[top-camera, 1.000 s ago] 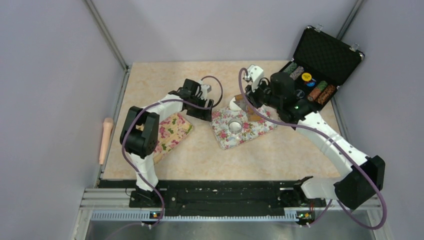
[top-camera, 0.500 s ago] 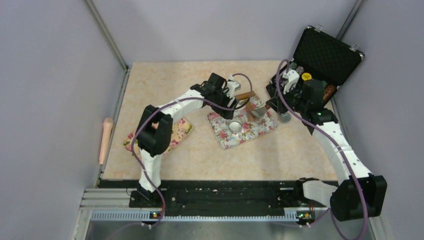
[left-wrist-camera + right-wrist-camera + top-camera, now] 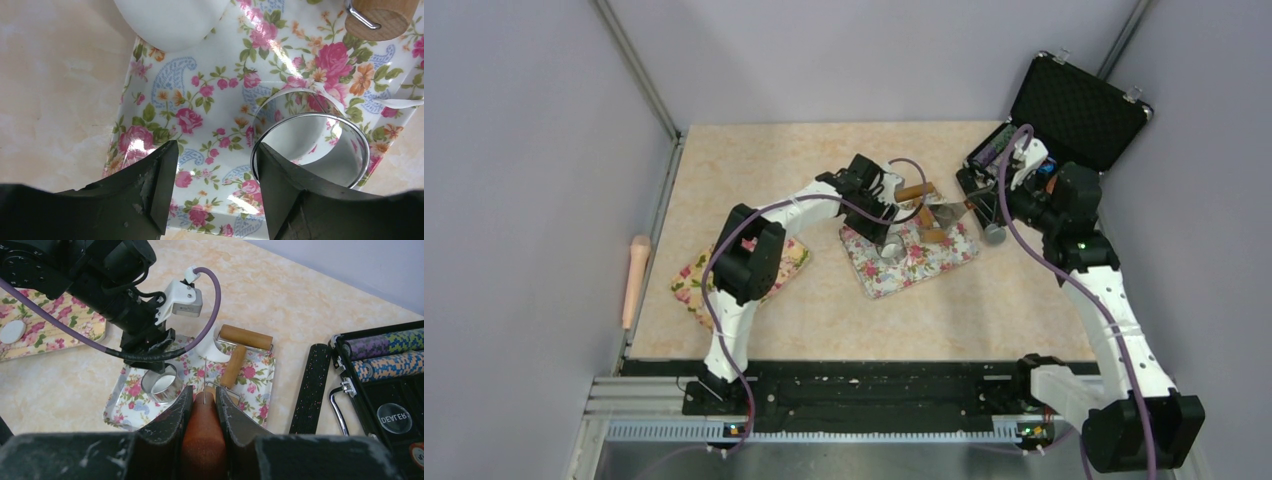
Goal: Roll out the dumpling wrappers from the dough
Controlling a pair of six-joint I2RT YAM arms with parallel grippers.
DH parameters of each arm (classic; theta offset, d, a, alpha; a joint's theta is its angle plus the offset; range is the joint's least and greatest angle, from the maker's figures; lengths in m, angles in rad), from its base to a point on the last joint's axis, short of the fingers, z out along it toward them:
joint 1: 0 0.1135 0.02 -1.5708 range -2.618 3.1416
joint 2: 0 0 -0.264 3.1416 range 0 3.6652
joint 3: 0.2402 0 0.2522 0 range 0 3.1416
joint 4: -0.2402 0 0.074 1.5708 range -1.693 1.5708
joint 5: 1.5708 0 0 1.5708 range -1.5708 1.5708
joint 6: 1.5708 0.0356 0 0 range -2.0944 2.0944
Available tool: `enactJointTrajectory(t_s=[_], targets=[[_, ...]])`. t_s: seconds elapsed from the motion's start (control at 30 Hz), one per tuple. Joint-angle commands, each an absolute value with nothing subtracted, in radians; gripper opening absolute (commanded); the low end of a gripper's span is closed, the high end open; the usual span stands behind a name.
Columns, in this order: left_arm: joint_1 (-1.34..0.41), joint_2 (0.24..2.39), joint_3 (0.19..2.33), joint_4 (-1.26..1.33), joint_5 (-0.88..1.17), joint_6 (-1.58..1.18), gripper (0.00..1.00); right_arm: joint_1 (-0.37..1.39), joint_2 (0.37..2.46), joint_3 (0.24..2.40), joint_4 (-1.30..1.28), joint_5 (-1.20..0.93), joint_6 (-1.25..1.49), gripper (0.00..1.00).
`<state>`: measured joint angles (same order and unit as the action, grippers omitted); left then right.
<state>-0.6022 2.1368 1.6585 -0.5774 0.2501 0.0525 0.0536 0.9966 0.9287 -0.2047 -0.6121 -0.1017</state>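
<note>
My left gripper (image 3: 215, 155) (image 3: 889, 232) hangs open low over the flowered tray (image 3: 200, 100) (image 3: 949, 255). Only tray shows between its fingers, and its right finger stands at the left rim of the metal ring cutter (image 3: 312, 142) (image 3: 161, 382), which shows white inside. The white dough (image 3: 170, 20) (image 3: 207, 351) lies at the tray's far end. My right gripper (image 3: 202, 395) (image 3: 972, 205) is shut on the brown handle of a metal spatula (image 3: 245, 337), whose blade is over the tray. One dumpling wrapper (image 3: 12, 331) lies on a second flowered tray (image 3: 75, 322) at the left.
An open black case (image 3: 1074, 110) (image 3: 385, 365) of poker chips stands at the back right, close to my right arm. A pale wooden pin (image 3: 636, 280) lies along the left rail. A thin white dough strip (image 3: 400, 103) lies on the tray's right edge.
My left arm has moved a little right, to the ring cutter, and its jaws have narrowed slightly. My right arm has drawn back to the right with the spatula.
</note>
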Motion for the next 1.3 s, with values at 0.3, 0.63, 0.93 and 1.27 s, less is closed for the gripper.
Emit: enactJointTrajectory(t_s=[0.3, 0.63, 0.93, 1.27], targets=[[-0.611, 2.133, 1.691, -0.571, 0.356, 0.013, 0.25, 0.036, 0.979, 0.923, -0.152, -0.636, -0.100, 0.00], [-0.581, 2.106, 1.672, -0.543, 0.415, -0.048, 0.00, 0.035, 1.046, 0.908, -0.118, -0.674, -0.037, 0.00], [-0.465, 2.039, 1.674, -0.467, 0.595, -0.141, 0.00, 0.035, 1.027, 0.893, -0.105, -0.656, -0.035, 0.00], [-0.402, 2.073, 1.727, -0.433, 0.394, -0.149, 0.00, 0.035, 1.052, 0.876, -0.075, -0.675, -0.008, 0.00]])
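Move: Just back and to the right of the left hand stands the round metal cutter with the wrapper inside it, its middle about 3 cm back, 3 cm right and 1 cm lower. The dough scrap lies some 7 cm ahead and 4 cm right of the left hand, the wooden roller about 6 cm ahead and 10 cm right, both roughly 3 cm below. From the spatula-holding right hand, the cutter lies some 18 cm left, 3 cm ahead and 25 cm below. Easing about 2 cm back and to the right, the left hand shuts its fingers on the cutter's near-side left rim, one finger inside and one outside, then carries the cutter some 7 cm forward, 5 cm left and 4 cm up, wrist turning about 20 degrees. The right hand keeps its grip on the spatula and sinks about 2.5 cm, tipping slightly down. ##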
